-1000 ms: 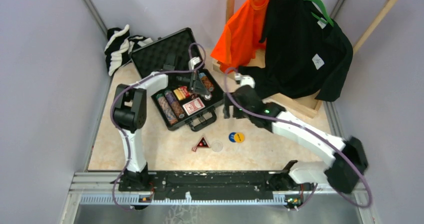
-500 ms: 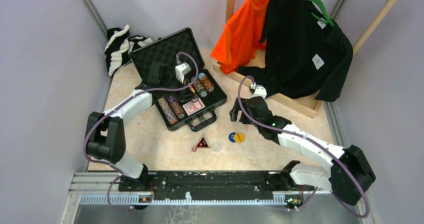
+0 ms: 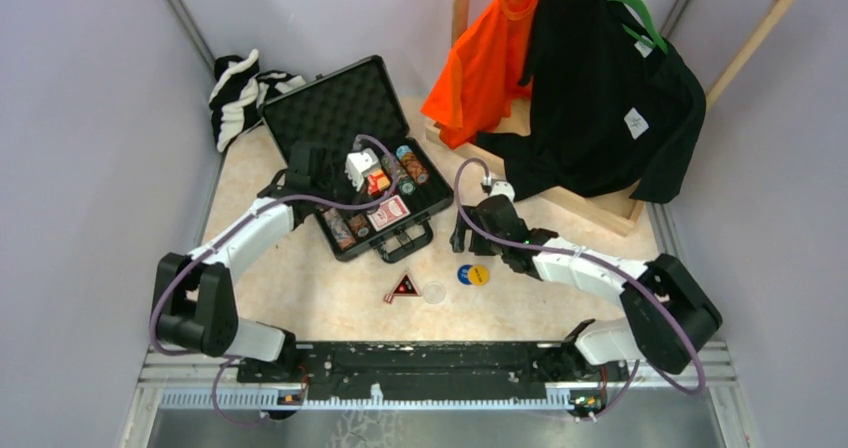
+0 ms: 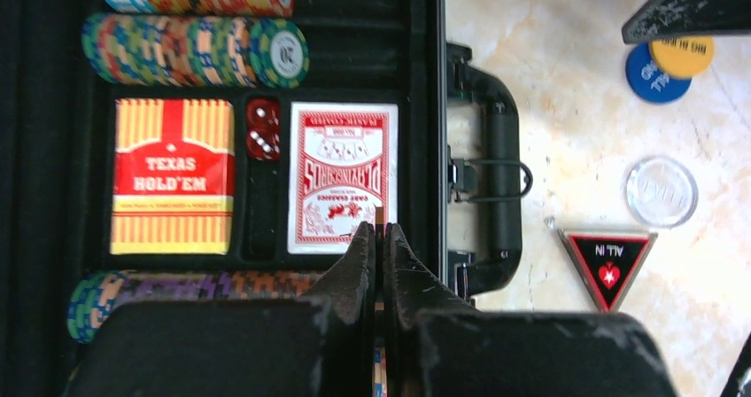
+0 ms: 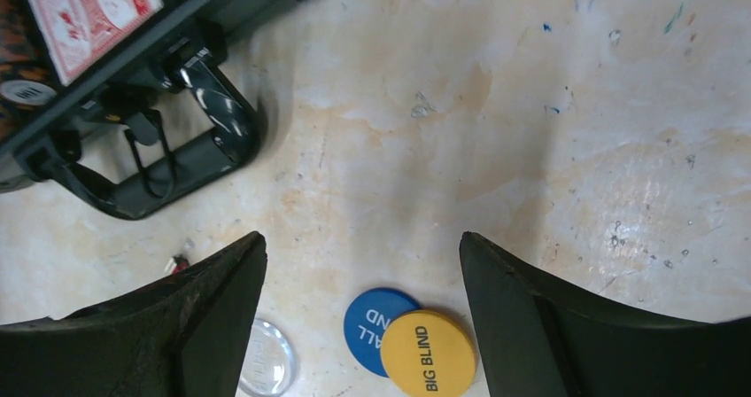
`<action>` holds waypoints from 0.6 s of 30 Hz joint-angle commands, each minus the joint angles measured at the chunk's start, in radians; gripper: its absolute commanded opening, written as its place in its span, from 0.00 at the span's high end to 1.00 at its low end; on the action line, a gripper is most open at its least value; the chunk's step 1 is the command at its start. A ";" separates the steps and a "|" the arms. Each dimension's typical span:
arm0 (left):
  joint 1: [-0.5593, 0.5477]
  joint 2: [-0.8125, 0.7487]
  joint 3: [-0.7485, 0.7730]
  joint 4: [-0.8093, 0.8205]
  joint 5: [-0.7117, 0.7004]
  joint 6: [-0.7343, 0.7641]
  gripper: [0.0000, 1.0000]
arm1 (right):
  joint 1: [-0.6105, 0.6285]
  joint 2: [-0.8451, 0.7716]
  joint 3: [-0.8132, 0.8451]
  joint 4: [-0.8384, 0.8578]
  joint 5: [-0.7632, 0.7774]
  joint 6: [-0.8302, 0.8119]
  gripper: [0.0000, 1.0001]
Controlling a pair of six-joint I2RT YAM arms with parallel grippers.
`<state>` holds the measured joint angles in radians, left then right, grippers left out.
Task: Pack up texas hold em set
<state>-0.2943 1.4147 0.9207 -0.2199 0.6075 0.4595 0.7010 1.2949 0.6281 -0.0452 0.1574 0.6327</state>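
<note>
The black briefcase [image 3: 330,108] lies open with its handle [image 4: 496,149] toward the arms. In its foam sit rows of poker chips [image 4: 195,51], a red card deck [image 4: 344,175], a Texas Hold'em box [image 4: 173,175] and red dice [image 4: 262,129]. My left gripper [image 4: 381,229] hangs over the deck's near edge, shut on a thin poker chip held edge-on. On the floor lie a blue disc [image 5: 370,326], a yellow disc [image 5: 427,353] partly on top of it, a clear disc [image 4: 661,191] and the black-red triangle [image 4: 609,255]. My right gripper [image 5: 363,255] stands open above the two coloured discs.
A black-and-white striped cloth [image 3: 240,93] lies behind the case at the left wall. An orange shirt [image 3: 490,58] and a black shirt [image 3: 600,98] hang on a wooden rack [image 3: 590,208] at the back right, the black one draping down close to my right arm.
My left arm has drawn back to the left, carrying its shut gripper from the right chip rows to over the card deck. The right arm has folded lower, its gripper nearer the discs.
</note>
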 commanded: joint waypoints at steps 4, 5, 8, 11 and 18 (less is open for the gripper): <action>0.011 0.084 0.047 -0.192 0.035 0.151 1.00 | -0.002 0.075 0.039 0.029 -0.018 0.020 0.20; 0.011 0.100 0.058 -0.215 0.049 0.161 1.00 | -0.001 0.085 0.041 0.030 -0.018 0.020 0.20; 0.011 0.128 0.081 -0.257 0.040 0.173 1.00 | -0.001 0.113 0.056 0.017 -0.020 0.022 0.20; 0.012 0.124 0.076 -0.263 0.017 0.176 1.00 | -0.001 0.137 0.069 -0.006 -0.009 0.022 0.20; 0.034 0.120 0.065 -0.255 -0.010 0.176 1.00 | -0.001 0.165 0.081 -0.025 0.009 0.015 0.20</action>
<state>-0.2825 1.5444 0.9684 -0.4576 0.6056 0.6056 0.7010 1.4433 0.6579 -0.0723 0.1452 0.6479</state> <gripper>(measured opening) 0.016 0.799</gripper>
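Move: The near, handle-side end of the purple-and-orange chip row lies about 3 cm left, 2 cm back and 9 cm below the left hand; at that depth the playing cards lie 2 cm ahead and 2 cm right, the Texas Hold'em box 7 cm ahead and 1 cm left. From the right hand, the yellow Big Blind button is some 3 cm back, 2 cm right and 7 cm down, the blue button 3 cm back in line, the clear button 6 cm back and 6 cm left. The left hand, fingers still shut, drops about 5.5 cm into the open case while drawing back 2–3 cm and a little left, tipping its fingers some 15 degrees, off the playing cards' side and in close to the near end of the purple-and-orange chip row, where it settles; whether it touches can't be seen. The right hand sinks about 4 cm, almost straight down, over the table just beyond the blue and yellow blind buttons, fingers staying wide open and tipping slightly further down, slowing as it gets low and touching nothing yet. ##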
